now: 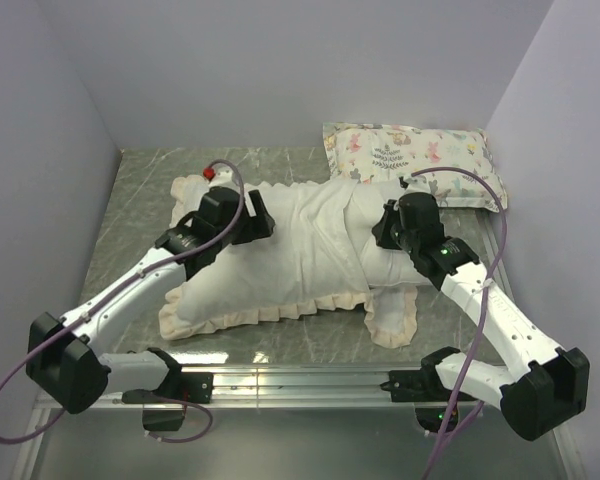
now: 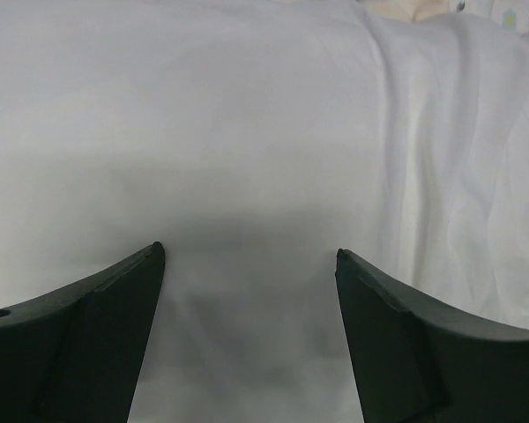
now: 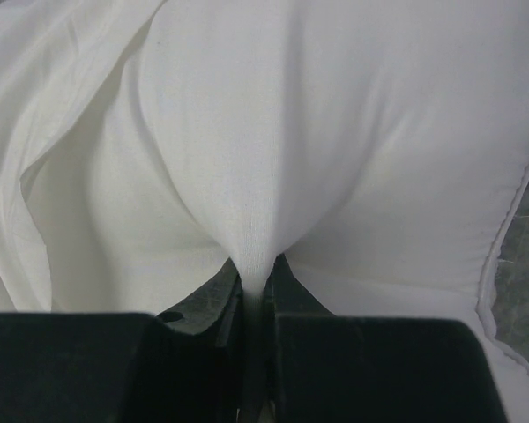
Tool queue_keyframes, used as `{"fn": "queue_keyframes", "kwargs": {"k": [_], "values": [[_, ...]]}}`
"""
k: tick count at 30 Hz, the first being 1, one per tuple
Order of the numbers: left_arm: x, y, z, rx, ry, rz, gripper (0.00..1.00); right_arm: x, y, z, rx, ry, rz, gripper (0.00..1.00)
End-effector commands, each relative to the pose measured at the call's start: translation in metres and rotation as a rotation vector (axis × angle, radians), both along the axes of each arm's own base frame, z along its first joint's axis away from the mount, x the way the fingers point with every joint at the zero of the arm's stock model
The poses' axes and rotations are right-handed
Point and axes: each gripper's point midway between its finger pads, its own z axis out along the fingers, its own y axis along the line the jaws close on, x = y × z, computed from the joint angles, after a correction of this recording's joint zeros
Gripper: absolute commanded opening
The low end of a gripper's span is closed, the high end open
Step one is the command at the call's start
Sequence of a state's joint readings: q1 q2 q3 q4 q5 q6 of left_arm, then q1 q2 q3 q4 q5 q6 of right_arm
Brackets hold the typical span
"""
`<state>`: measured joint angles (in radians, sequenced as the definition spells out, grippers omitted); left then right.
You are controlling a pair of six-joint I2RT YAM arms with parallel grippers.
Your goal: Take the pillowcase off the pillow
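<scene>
The pillowcase (image 1: 280, 260) lies across the table with its white lining showing and a cream frill (image 1: 240, 318) round its edge. My left gripper (image 1: 262, 215) hovers over its left half, open; in the left wrist view the left gripper (image 2: 247, 251) has only smooth white pillowcase (image 2: 247, 132) between its spread fingers. The plump white pillow (image 1: 385, 272) shows at the right end. My right gripper (image 1: 385, 235) is on it. In the right wrist view the right gripper (image 3: 256, 278) is shut on a pinch of the pillow (image 3: 353, 132), with loose pillowcase (image 3: 62, 132) folds to its left.
A smaller pastel animal-print pillow (image 1: 410, 160) lies at the back right against the wall. The marbled tabletop (image 1: 140, 200) is boxed in by walls on the left, back and right. A metal rail (image 1: 300, 380) runs along the near edge between the arm bases.
</scene>
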<state>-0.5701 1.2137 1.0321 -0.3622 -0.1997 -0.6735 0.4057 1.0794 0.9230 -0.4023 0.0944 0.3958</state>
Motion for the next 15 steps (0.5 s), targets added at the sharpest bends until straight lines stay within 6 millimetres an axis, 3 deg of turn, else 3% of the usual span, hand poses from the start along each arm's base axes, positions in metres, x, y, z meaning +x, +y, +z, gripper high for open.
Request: {"fn": "queue_keyframes", "kwargs": {"k": [1,5,8,11,12,15], "values": [[0.007,-0.030,0.009,-0.037,-0.032,-0.073,0.83,0.010,0.016,0.020,0.049,-0.083,0.031,0.00],[0.000,-0.047,0.013,-0.054,-0.056,-0.123,0.84,0.012,0.016,0.018,0.035,-0.076,0.029,0.00],[0.002,-0.052,0.004,-0.022,-0.027,-0.139,0.82,0.012,0.018,0.017,0.035,-0.073,0.029,0.00],[0.004,-0.054,-0.011,0.035,0.018,-0.134,0.65,0.012,0.017,0.017,0.029,-0.073,0.027,0.00],[0.005,-0.052,-0.014,0.047,0.025,-0.127,0.47,0.012,0.016,0.018,0.027,-0.074,0.023,0.00],[0.006,-0.043,-0.022,0.089,0.045,-0.085,0.20,0.013,0.013,0.021,0.012,-0.081,0.011,0.00]]}}
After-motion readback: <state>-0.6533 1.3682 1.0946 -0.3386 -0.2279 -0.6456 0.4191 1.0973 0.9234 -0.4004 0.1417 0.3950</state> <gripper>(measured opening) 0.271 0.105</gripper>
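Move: The left hand, wide open over the white pillowcase, aims at a patch of its cloth about 4 cm to the right, 1 cm ahead and 3 cm below. The pillowcase's open edge runs some 17 cm to its right and 3 cm back, and the printed pillow some 31 cm right, 11 cm ahead. From the right hand, already pinching the bare pillow end, that patch is about 21 cm left, roughly level fore-and-aft and a couple of centimetres lower. Left fingertips come down into the pillowcase cloth and pinch up a fold, closing from wide open to nearly shut over the last part of the move. The hand gets there by sliding about 4 cm right and sinking some 2.5 cm, edging slightly forward at the end. The right hand stays put and keeps its grip on the bare pillow end. ##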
